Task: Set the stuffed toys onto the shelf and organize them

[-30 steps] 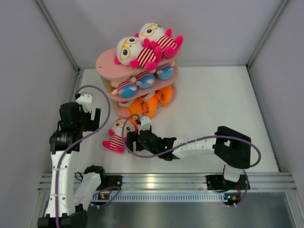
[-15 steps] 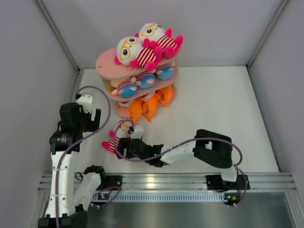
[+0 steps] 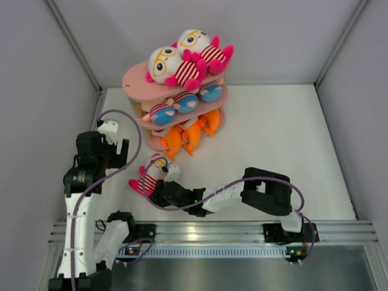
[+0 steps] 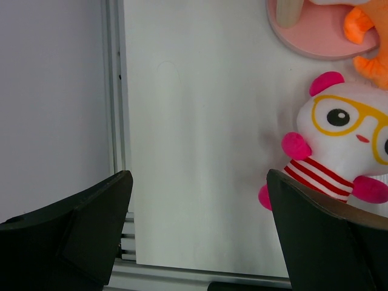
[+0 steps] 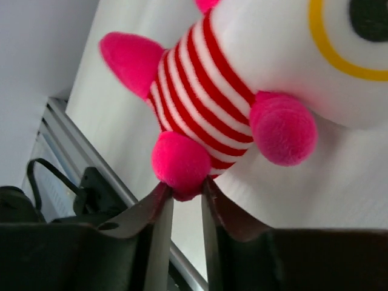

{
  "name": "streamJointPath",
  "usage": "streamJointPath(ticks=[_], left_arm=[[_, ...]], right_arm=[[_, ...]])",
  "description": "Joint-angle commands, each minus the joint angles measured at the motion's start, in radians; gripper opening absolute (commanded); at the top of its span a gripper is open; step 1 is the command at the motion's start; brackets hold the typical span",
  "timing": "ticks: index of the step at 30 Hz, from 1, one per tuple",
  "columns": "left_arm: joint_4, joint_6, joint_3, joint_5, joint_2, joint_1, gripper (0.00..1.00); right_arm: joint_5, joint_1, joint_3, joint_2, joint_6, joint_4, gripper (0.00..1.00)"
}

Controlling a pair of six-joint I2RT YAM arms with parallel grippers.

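Observation:
A white-headed stuffed toy [image 3: 147, 176] with yellow glasses and a pink-striped body lies on the white table in front of the pink shelf [image 3: 137, 80]. My right gripper [image 3: 160, 188] reaches in from the right. In the right wrist view its fingertips pinch the toy's [image 5: 206, 91] lower pink foot, so the right gripper [image 5: 185, 191] is closing on it. My left gripper [image 3: 116, 148] hangs open to the left of the toy, with nothing between its fingers. The left gripper [image 4: 199, 182] looks at the toy [image 4: 339, 136] on its right.
Two white-headed toys [image 3: 182, 60] lie on the shelf's top board, blue-shorts ones [image 3: 182, 102] on the middle, orange ones [image 3: 189, 133] at the bottom. Shelf base [image 4: 321, 39] shows at top right of the left wrist view. Grey walls flank the table; a metal rail runs along the near edge.
My right arm has swung left and nearer, its jaws closing onto the toy's pink foot. The toy has shifted slightly. The left arm has not moved.

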Motion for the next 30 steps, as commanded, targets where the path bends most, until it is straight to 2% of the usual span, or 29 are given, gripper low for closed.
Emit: streamJointPath(ticks=[1, 4, 7, 9, 12, 18, 22, 24, 27, 30], left_arm=[[0.012, 0.015, 0.029, 0.002, -0.004, 0.006, 0.98], [0.012, 0.019, 0.036, -0.001, -0.006, 0.005, 0.98], [0.012, 0.025, 0.041, 0.002, -0.007, 0.005, 0.98], [0.012, 0.025, 0.044, 0.008, -0.007, 0.005, 0.98], [0.012, 0.025, 0.047, 0.016, -0.012, 0.006, 0.98], [0.010, 0.035, 0.047, 0.007, -0.032, 0.006, 0.98], [0.006, 0.058, 0.052, -0.022, -0.046, 0.006, 0.98], [0.006, 0.059, 0.055, -0.027, -0.044, 0.006, 0.98], [0.000, 0.038, 0.078, -0.005, -0.038, 0.006, 0.98], [-0.019, 0.013, 0.159, 0.050, -0.027, 0.012, 0.98]], right_arm=[[0.013, -0.027, -0.087, -0.129, -0.002, 0.029, 0.22], [-0.077, -0.062, -0.254, -0.273, -0.155, 0.035, 0.13], [-0.282, -0.101, -0.355, -0.425, -0.464, -0.064, 0.08], [-0.387, -0.116, -0.391, -0.494, -0.583, -0.225, 0.07], [-0.424, -0.118, -0.420, -0.595, -0.755, -0.409, 0.04], [-0.384, -0.118, -0.397, -0.665, -0.978, -0.499, 0.00], [-0.375, -0.113, -0.270, -0.795, -1.079, -0.645, 0.00], [-0.424, -0.112, -0.207, -0.849, -1.119, -0.709, 0.00], [-0.447, -0.112, -0.041, -0.910, -1.232, -0.885, 0.00], [-0.418, -0.115, 0.196, -0.886, -1.346, -1.032, 0.00]])
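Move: The right hand's fingers are at one pink foot of the striped panda toy; the toy's middle lies about 6 cm ahead and 1 cm left, roughly level in height. The nearest orange shark on the lower shelf is some 20 cm ahead and 7 cm right, slightly higher. For the idle left hand, the panda toy lies about 13 cm right, 2 cm back and 18 cm below. Right fingers close firmly shut on the pink foot, pull it about 19 cm right, then lift nearly as far. ##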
